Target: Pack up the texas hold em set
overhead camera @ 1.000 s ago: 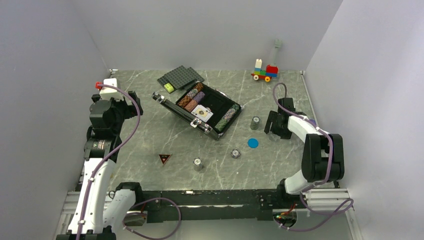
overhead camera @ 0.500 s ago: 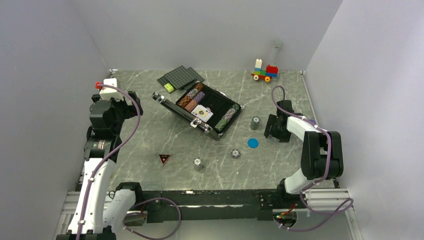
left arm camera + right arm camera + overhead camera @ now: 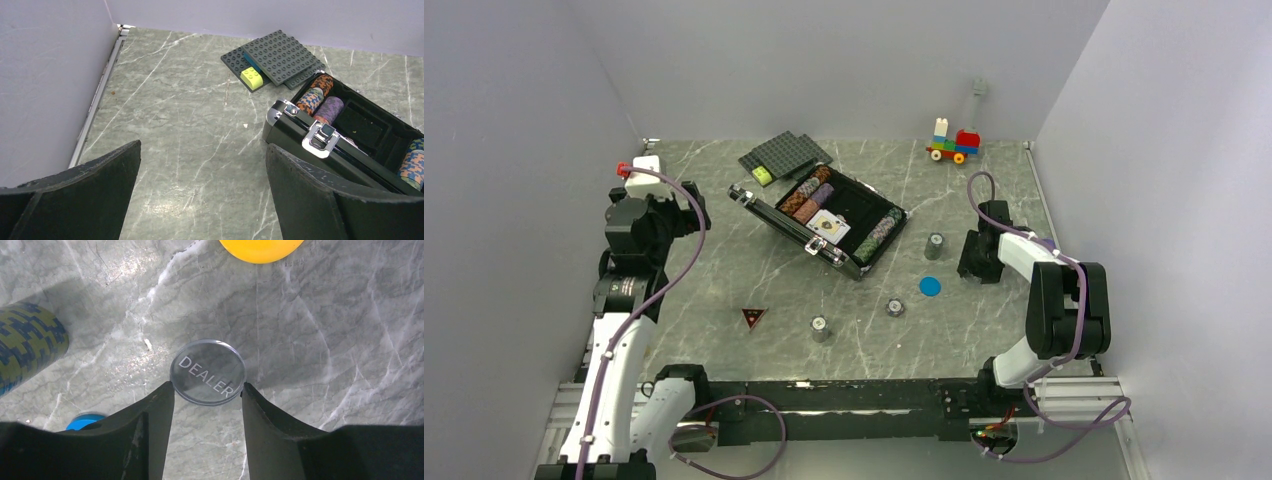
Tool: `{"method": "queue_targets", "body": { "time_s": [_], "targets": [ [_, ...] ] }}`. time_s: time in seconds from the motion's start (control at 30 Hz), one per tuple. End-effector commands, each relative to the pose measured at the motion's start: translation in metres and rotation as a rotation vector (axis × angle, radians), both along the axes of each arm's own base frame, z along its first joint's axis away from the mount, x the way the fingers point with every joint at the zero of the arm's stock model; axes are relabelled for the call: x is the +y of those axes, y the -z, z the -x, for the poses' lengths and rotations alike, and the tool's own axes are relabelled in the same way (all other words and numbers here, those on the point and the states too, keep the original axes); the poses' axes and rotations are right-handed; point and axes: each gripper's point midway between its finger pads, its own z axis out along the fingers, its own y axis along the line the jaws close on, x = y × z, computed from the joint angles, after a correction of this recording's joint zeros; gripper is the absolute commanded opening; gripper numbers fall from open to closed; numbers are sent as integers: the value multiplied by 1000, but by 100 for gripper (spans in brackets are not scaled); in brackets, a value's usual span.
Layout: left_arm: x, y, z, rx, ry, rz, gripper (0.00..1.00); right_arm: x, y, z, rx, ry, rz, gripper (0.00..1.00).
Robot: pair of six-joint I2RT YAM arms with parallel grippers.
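The black briefcase (image 3: 769,212) lies open at mid-table with chip rows (image 3: 806,194) and cards (image 3: 828,226) inside. Three small grey chip stacks (image 3: 934,246) (image 3: 895,307) (image 3: 820,328) and a blue disc (image 3: 930,286) sit on the table. My right gripper (image 3: 973,262) is low at the table's right side. In the right wrist view its fingertips (image 3: 167,390) touch both sides of a clear disc marked DEALER (image 3: 207,371) lying flat; the gripper (image 3: 207,387) is shut on it. My left gripper (image 3: 202,165) hangs wide open and empty left of the case's latch (image 3: 320,140).
Dark studded baseplates (image 3: 784,153) with a yellow-green brick (image 3: 251,78) lie behind the case. A brick toy car (image 3: 954,146) stands at the back right. A black triangle (image 3: 754,318) lies front left. A patterned chip stack (image 3: 27,345) and a yellow round thing (image 3: 260,247) are near the right gripper.
The right gripper's jaws have narrowed onto the clear dealer disc, and that wrist shifted slightly. The left arm has not moved.
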Motion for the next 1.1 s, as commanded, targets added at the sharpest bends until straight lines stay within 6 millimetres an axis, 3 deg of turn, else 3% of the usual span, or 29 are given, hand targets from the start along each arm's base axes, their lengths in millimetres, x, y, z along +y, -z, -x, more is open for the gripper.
{"method": "queue_targets", "body": {
  "time_s": [0.0, 0.2, 0.37, 0.63, 0.8, 0.9, 1.07],
  "targets": [
    [3, -5, -4, -27, -12, -14, 98, 7, -2, 0, -3, -10, -33, 40],
    [14, 2, -14, 15, -70, -37, 98, 7, -23, -12, -47, -11, -35, 38],
    [14, -3, -26, 19, -56, -55, 98, 7, -49, -19, -32, -21, -30, 37],
    [9, -9, -12, 45, -52, 0, 98, 16, -110, -33, -59, -45, -81, 34],
    [18, -14, -1, 61, -117, 8, 98, 50, -146, -60, -137, -128, -124, 34],
    [22, -8, 4, 102, -153, 28, 98, 83, -161, -82, -180, -208, -133, 34],
    [17, -4, 9, 108, -168, 120, 98, 126, -158, -114, -198, -308, -159, 32]
  ]
}}
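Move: My right fingers already hold the clear dealer disc down at the table. The open case's empty middle, where it could go, lies about 18 cm ahead and 28 cm left. Nearer by, a chip stack stands some 6 cm ahead and 9 cm left, the blue disc lies 3 cm back and 9 cm left, and the yellow disc 7 cm ahead and 4 cm right. From my left hand the case's middle is about 16 cm ahead, 30 cm right and well below. Keeping the dealer disc pinched, I raise my right hand off the table, first nearly straight up, then sweeping forward and left towards the open case: about 16 cm up and 10 cm each way, tipping the fingers a little outward and turning counter-clockwise some 15 degrees. My empty left hand dips about 3 cm, comes back up and turns slightly left, fingers open. ##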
